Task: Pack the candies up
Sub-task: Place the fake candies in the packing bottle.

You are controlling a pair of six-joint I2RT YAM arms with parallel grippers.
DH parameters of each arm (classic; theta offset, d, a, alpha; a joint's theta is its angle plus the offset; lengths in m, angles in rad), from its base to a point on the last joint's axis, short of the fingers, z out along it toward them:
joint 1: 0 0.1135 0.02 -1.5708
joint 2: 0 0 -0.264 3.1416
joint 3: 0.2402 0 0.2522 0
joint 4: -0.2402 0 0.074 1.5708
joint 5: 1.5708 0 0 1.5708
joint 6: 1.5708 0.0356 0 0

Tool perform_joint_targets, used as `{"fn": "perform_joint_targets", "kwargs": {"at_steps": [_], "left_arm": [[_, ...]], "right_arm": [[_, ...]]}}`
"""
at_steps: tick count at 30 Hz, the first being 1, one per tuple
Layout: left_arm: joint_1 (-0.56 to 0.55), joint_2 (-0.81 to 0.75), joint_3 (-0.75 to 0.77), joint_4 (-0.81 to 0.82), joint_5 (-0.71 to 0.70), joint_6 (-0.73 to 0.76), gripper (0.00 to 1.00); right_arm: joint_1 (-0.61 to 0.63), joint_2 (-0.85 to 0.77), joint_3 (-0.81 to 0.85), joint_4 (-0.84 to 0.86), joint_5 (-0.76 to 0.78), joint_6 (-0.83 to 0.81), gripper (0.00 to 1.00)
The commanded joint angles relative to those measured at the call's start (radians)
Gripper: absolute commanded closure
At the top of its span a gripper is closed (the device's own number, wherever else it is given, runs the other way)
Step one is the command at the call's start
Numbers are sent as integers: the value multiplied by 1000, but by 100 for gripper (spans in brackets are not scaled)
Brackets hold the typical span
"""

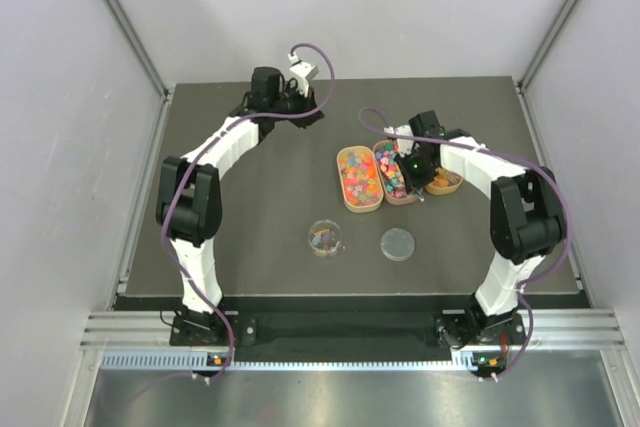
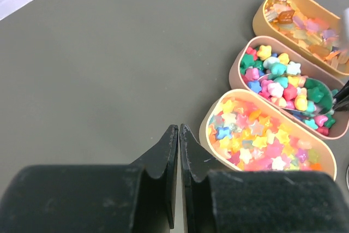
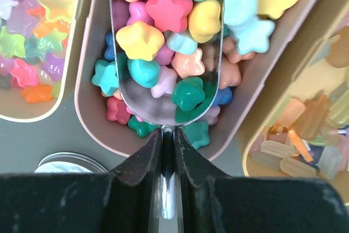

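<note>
Three oval trays of candies stand side by side right of centre: a tan tray (image 1: 361, 210) of star candies (image 1: 359, 175), a pink tray (image 1: 378, 147), and a tan tray (image 1: 455, 185) partly under the right arm. My right gripper (image 1: 410, 175) (image 3: 168, 132) is shut on the handle of the metal scoop (image 3: 158, 99). The scoop lies in the pink tray (image 3: 90, 107) with several candies (image 3: 169, 9) in its bowl. My left gripper (image 1: 310, 117) (image 2: 179, 128) is shut and empty, at the back of the table, left of the trays (image 2: 210, 121).
A small round clear container (image 1: 325, 238) holding a few candies sits in front of the trays, with a round clear lid (image 1: 397, 244) beside it. The lid's edge shows in the right wrist view (image 3: 68, 162). White walls enclose the dark table (image 1: 250, 207).
</note>
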Motion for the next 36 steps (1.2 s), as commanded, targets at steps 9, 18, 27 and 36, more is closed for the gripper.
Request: {"fn": "perform_joint_targets", "kwargs": {"at_steps": [9, 18, 27, 36], "left_arm": [[10, -84, 40, -32, -14, 40, 91], [10, -89, 41, -55, -29, 62, 91], [9, -87, 58, -70, -46, 71, 92], [9, -72, 73, -78, -60, 96, 92]], "right_arm": [[6, -178, -174, 379, -3, 24, 100], [8, -267, -309, 528, 19, 54, 100], [8, -381, -316, 525, 20, 82, 100], [10, -387, -354, 578, 29, 90, 100]]}}
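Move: Just ahead of the right hand, which already grips the loaded scoop, the middle candy tray lies some 5 cm farther out, 5 cm left and about 5 cm below. The star-candy tray is 3 cm ahead and 14 cm left, the yellow tray 6 cm ahead and 6 cm right; the packing bottle stands roughly 10 cm back and 22 cm left. From the left hand, the middle tray is about 11 cm back, 19 cm right and 17 cm below. Levelling the scoop first, the right hand swings its fingers forward and up out of their steep downward point, some 25 degrees in all, easing only about 1 cm forward and up. It then lifts quickly, rising about 5 cm overall, straight out of the middle tray, with the fingers keeping their grip on the handle. ##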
